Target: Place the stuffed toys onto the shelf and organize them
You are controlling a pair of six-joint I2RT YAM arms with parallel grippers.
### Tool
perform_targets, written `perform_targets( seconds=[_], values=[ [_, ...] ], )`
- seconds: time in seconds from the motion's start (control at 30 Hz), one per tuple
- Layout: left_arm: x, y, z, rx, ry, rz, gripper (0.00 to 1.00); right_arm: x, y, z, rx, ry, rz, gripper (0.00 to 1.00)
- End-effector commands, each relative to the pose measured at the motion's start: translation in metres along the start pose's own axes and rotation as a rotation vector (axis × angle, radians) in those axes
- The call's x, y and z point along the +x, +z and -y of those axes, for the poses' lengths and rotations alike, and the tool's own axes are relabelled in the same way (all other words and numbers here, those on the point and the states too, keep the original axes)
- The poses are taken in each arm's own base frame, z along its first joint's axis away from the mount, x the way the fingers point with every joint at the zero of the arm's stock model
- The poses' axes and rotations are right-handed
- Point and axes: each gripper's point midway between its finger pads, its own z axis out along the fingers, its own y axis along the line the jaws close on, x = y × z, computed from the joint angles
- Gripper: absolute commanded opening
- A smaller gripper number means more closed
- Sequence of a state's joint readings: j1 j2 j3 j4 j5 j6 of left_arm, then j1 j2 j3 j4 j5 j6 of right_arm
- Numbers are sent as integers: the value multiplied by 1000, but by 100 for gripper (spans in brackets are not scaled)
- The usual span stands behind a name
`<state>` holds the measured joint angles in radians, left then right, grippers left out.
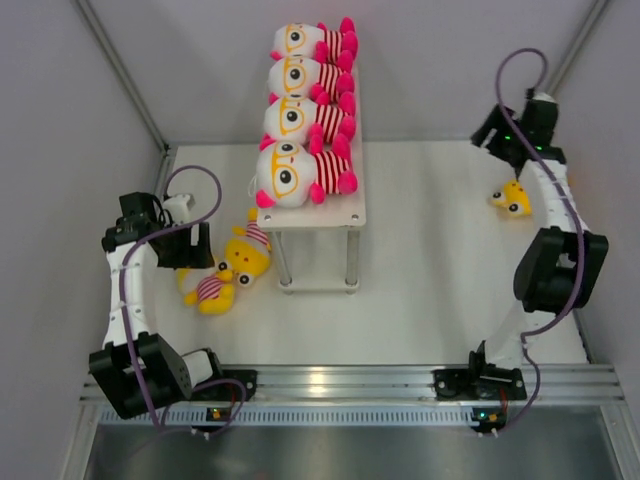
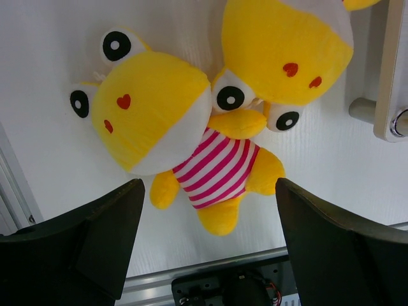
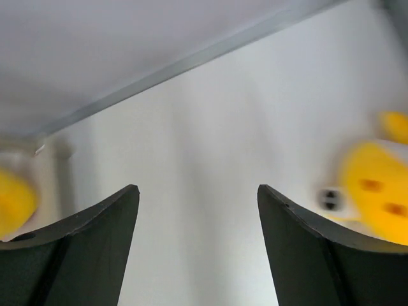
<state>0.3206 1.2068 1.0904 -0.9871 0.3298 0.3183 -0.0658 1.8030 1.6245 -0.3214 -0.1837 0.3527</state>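
Note:
Several white-headed stuffed toys [image 1: 300,110] lie in a row on top of the white shelf [image 1: 352,214]. Two yellow stuffed toys [image 1: 228,270] lie on the table left of the shelf. My left gripper [image 1: 203,250] hovers over them, open. In the left wrist view the striped-shirt yellow toy [image 2: 153,118] lies below the open left gripper [image 2: 209,185], and the second one [image 2: 287,44] overlaps it. Another yellow toy [image 1: 511,199] lies at the right, partly behind my right arm. My right gripper [image 1: 497,135] is raised, open and empty [image 3: 197,188], with that toy [image 3: 379,197] blurred beside it.
White walls close in the table on the left, back and right. The shelf's metal legs [image 1: 283,262] stand near the two yellow toys, and one leg [image 2: 389,76] shows at the left wrist view's right edge. An aluminium rail [image 1: 340,380] runs along the near edge.

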Motion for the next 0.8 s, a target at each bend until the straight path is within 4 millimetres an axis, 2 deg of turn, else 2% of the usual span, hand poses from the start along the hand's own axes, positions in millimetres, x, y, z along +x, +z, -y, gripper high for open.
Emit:
perform_targets(
  seconds=[0.0,0.1,0.27,0.3,0.37,0.4,0.43,0.47,0.67,0.77],
  values=[
    [-21,-6,3,19,44,74,89,-5,-30,159,437,165,42,75],
    [-20,-6,4,22,44,74,89,-9,-44,214,590,200,88,75],
    [-20,-7,4,17,41,77,89,-10,-50,270,735,213,183,75],
    [-19,-7,4,17,40,75,89,-4,-46,280,754,213,172,75],
    [-20,-8,3,10,38,78,89,-7,-40,287,740,194,177,76],
    [-19,-8,3,11,39,76,89,-1,-31,293,723,189,161,76],
    [-19,-7,3,11,34,73,89,-1,-23,289,675,175,152,76],
    [-19,-7,2,9,29,73,89,8,-15,294,669,182,124,75],
    [-24,-14,2,-9,29,97,89,29,1,301,645,269,98,72],
    [-20,-13,1,-13,29,90,89,39,8,299,611,285,86,50]
  ],
)
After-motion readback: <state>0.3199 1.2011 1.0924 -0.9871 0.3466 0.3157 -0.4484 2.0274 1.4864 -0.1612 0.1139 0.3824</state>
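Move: The yellow toy I go for lies about 25 cm to the right of my right hand, some 4 cm back and 17 cm below it. The right-hand rail runs about 7 cm to the right of that toy, level with it. The yellow toy already on the shelf's lower level is roughly 35 cm to my right hand's left and 5 cm forward. From my left hand, the toy I go for is about 92 cm right and 24 cm forward. I whip my right hand about 25 cm to the right, away from the shelf, drawing back some 7 cm and then sinking, about 15 cm in all, onto the yellow toy by the side wall. On the way I turn it nearly 40 degrees clockwise and tip the fingers farther down. At the end I edge a little forward and begin to close around the toy's neck. ##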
